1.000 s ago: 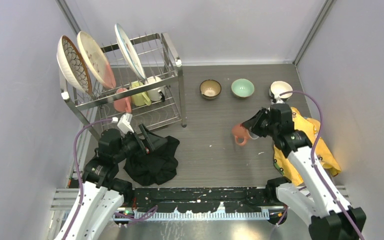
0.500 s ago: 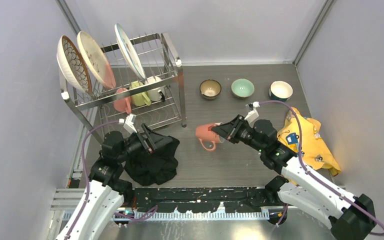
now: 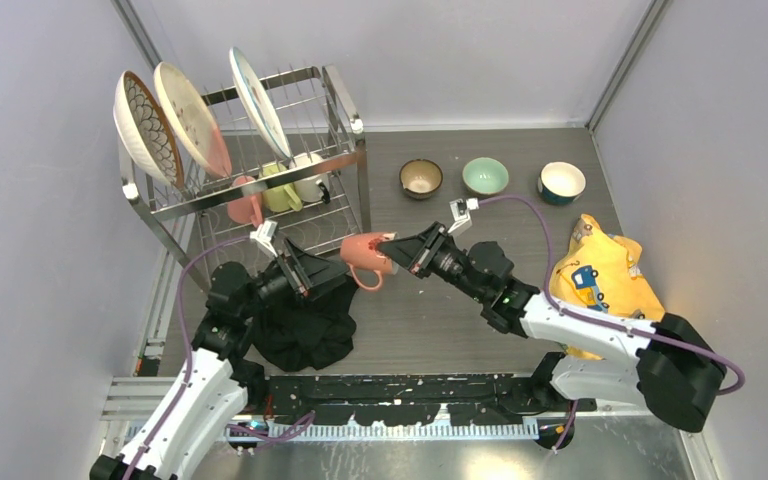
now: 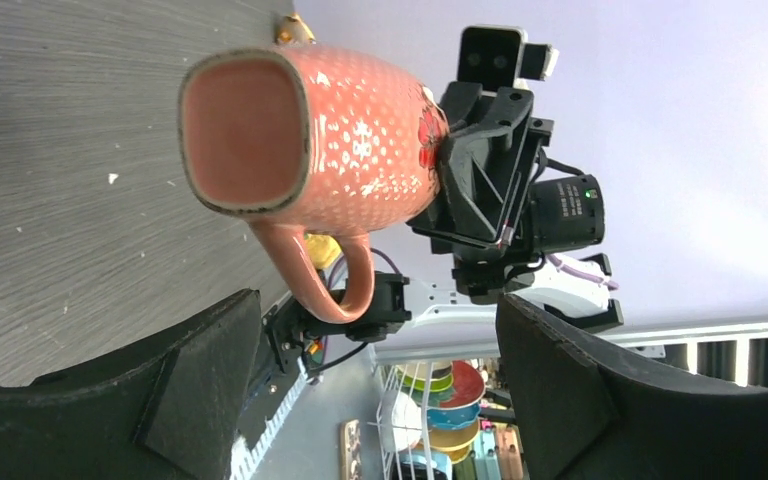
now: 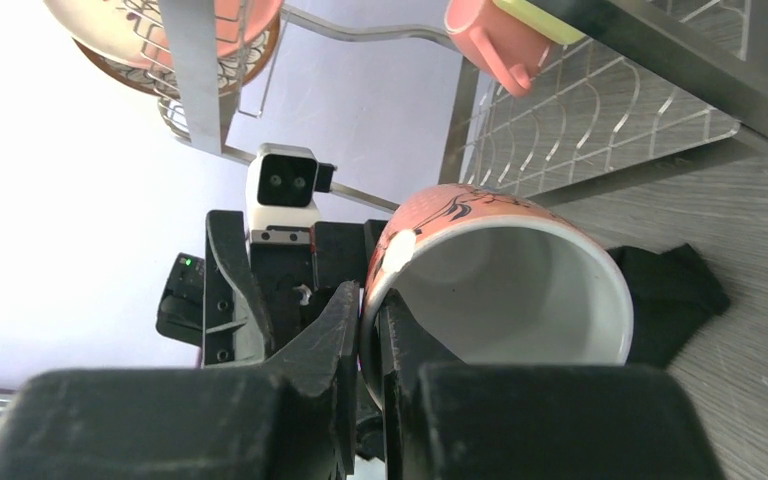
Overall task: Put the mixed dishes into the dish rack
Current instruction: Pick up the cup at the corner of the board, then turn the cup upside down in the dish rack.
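Observation:
A pink mug (image 3: 365, 255) hangs on its side above the table, my right gripper (image 3: 400, 252) shut on its rim (image 5: 372, 310). The mug's base (image 4: 245, 125) faces my left gripper (image 3: 310, 270), which stands open just left of it. In the left wrist view the handle (image 4: 345, 290) dips toward the gap between the wide jaws, touching neither finger. The dish rack (image 3: 345, 110) at the back left carries three plates (image 3: 190, 118) on top, with pink (image 3: 245, 205), yellow (image 3: 280, 190) and white (image 3: 310, 180) mugs below. Brown (image 3: 421, 178), mint-green (image 3: 485, 176) and blue (image 3: 561, 182) bowls stand on the table.
A black cloth (image 3: 305, 320) lies under my left arm near the rack's front leg. A yellow cloth (image 3: 605, 285) lies at the right by the wall. Grey walls close in both sides, and the rack's post (image 3: 363, 200) stands just behind the mug.
My right arm has swung left across the table with the pink mug, from near the yellow cloth to just in front of the left gripper. The left gripper has edged right and stayed open.

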Robot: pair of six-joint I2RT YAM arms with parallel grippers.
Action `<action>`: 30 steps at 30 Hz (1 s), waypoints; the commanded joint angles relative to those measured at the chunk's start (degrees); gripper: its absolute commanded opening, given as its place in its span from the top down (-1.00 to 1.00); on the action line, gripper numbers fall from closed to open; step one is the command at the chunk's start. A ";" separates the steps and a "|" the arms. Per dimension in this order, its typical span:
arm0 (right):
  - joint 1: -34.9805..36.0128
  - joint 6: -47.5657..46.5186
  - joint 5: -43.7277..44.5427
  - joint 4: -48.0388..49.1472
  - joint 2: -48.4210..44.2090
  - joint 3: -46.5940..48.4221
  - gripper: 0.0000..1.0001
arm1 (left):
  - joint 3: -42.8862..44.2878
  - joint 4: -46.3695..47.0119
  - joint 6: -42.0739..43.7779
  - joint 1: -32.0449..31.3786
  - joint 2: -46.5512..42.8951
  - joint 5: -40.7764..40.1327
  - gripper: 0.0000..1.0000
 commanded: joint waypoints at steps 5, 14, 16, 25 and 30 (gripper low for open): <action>2.60 3.30 5.10 22.76 5.15 5.81 0.99 | -0.15 7.30 -3.19 -0.10 0.32 1.64 -0.74; 4.81 3.72 5.78 25.78 8.89 7.70 0.99 | -0.77 9.44 -6.08 -0.18 0.98 1.61 -0.65; 5.09 4.37 5.55 26.69 10.19 7.98 0.99 | -0.91 10.12 -6.73 -0.17 1.34 1.89 -0.58; 6.87 5.30 5.70 28.96 14.99 9.48 0.99 | -2.02 14.65 -9.91 -0.19 3.20 2.80 -0.29; 6.82 5.35 5.64 29.38 16.13 9.45 0.99 | -3.50 18.69 -12.56 -0.19 3.39 1.98 0.17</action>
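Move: The right hand already holds the cup by its rim; its middle sits about 4 cm left and 1 cm back of that hand, handle towards the base. From the left hand, waiting wide open, the cup lies some 5 cm right and 4 cm ahead, about level. The black cloth is 8 cm left and 11 cm back, some 20 cm below; the white mug in the rack is about 19 cm ahead, 5 cm left and 8 cm lower. Keeping its pinch on the rim, the right hand carries the cup about 6 cm left to the left gripper, rising nearly 4 cm, then easing down about 2 cm while its fingertips tip up some 10 degrees. The left hand almost stays put, rising a centimetre with a slight roll, and from halfway closes its fingers to about half open around the handle, without yet a visible pinch. ##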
